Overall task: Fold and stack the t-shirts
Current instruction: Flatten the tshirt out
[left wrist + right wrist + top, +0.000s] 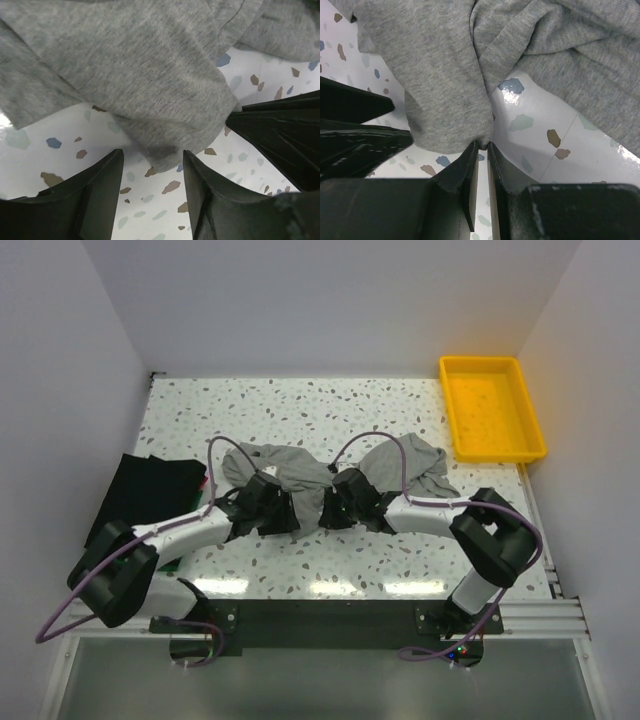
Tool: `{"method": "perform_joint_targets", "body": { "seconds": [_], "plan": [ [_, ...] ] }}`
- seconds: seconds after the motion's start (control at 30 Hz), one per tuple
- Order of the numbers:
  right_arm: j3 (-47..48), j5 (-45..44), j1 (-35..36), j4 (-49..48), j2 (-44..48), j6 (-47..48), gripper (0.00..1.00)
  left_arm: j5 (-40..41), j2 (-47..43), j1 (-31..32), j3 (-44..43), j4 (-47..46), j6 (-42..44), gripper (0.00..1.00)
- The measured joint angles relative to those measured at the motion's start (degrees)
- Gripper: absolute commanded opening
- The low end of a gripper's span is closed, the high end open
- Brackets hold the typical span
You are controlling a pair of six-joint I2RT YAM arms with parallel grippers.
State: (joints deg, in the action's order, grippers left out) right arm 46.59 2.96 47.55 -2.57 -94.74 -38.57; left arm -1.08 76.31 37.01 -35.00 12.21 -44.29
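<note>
The heather-grey t-shirt point(290, 465) lies crumpled in the middle of the table. Both grippers meet at its near edge. My left gripper point(296, 512) is open; in the left wrist view a lobe of the grey shirt point(150, 90) hangs down to the gap between its fingertips point(152, 162), and nothing is pinched. My right gripper point(482, 146) is shut on a fold at the grey shirt's point(445, 75) lower edge. A folded black t-shirt point(145, 492) lies at the table's left edge, partly under the left arm.
A yellow plastic tray point(527, 450) sits at the back right corner. White walls close in the table on three sides. In each wrist view the other gripper's black body point(280, 135) point(355, 130) shows close alongside.
</note>
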Motion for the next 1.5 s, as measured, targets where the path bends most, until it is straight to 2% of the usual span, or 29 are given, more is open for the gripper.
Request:
{"method": "perform_joint_targets", "body": {
  "seconds": [0.07,0.23,0.27,0.37,0.47,0.63,0.67,0.83,1.13,1.47,1.5],
  "plan": [
    [0.1,0.0,0.0,0.0,0.0,-0.1,0.17,0.0,2.5,0.9,0.0,-1.4,-0.5,0.49],
    [0.1,0.0,0.0,0.0,0.7,-0.5,0.17,0.1,4.7,2.4,-0.1,-3.4,-2.1,0.21],
    [0.1,0.0,0.0,0.0,0.8,-0.5,0.17,0.1,5.0,2.5,-0.1,-3.5,-2.3,0.13],
    [0.1,0.2,0.0,0.0,1.4,-0.6,0.19,0.7,5.1,2.9,-0.1,-3.4,-3.0,0.00],
    [0.2,0.7,0.0,0.0,1.9,-0.9,0.22,1.9,4.1,2.9,-0.1,-2.6,-3.2,0.00],
    [0.2,1.1,0.0,0.0,2.7,-1.5,0.44,4.8,-2.4,2.9,0.0,2.0,-4.6,0.00],
    [0.2,1.1,0.0,0.0,3.1,-1.9,0.47,5.5,-4.7,2.9,0.0,3.1,-4.9,0.00],
    [0.2,1.0,0.0,-0.4,4.3,-3.2,0.48,8.2,-14.2,2.9,0.3,7.2,-6.8,0.00],
    [-0.2,1.0,0.0,-4.3,1.8,-7.7,0.54,10.7,-21.6,2.9,4.5,15.3,-10.2,0.00],
    [-0.2,0.0,0.0,-7.4,-3.4,-10.0,0.52,13.5,-26.0,2.9,4.5,21.5,-11.7,0.00],
    [-0.2,-0.1,0.0,-7.8,-3.5,-10.1,0.47,13.6,-26.2,2.9,4.3,22.1,-11.7,0.00]
  ]
}}
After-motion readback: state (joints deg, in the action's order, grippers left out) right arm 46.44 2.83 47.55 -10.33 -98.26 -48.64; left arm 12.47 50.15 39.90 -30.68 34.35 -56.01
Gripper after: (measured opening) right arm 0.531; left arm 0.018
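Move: The t-shirt's front flap narrows to a loose near corner about 2 cm below the left hand and 1 cm to its right, between the open fingers. From the left hand, the bunched far-left part of the shirt lies some 14 cm ahead and 8 cm left. The right hand already pinches the flap's near edge at its fingertips; from there the loose corner is about 5 cm left, 1 cm back and 2 cm below, and the shirt's crumpled right part 13 cm ahead, 16 cm right. The flap's loose corner is taken by the left hand, which sinks a couple of centimetres, edging right, and pinches shut, then lifts well clear and draws the corner about 6 cm left and 4 cm back, turning some 15 degrees counter-clockwise. The right hand rises about 3 cm, opens and lets go of the near edge, then comes back down, open, over the cloth edge about 2 cm farther left. ##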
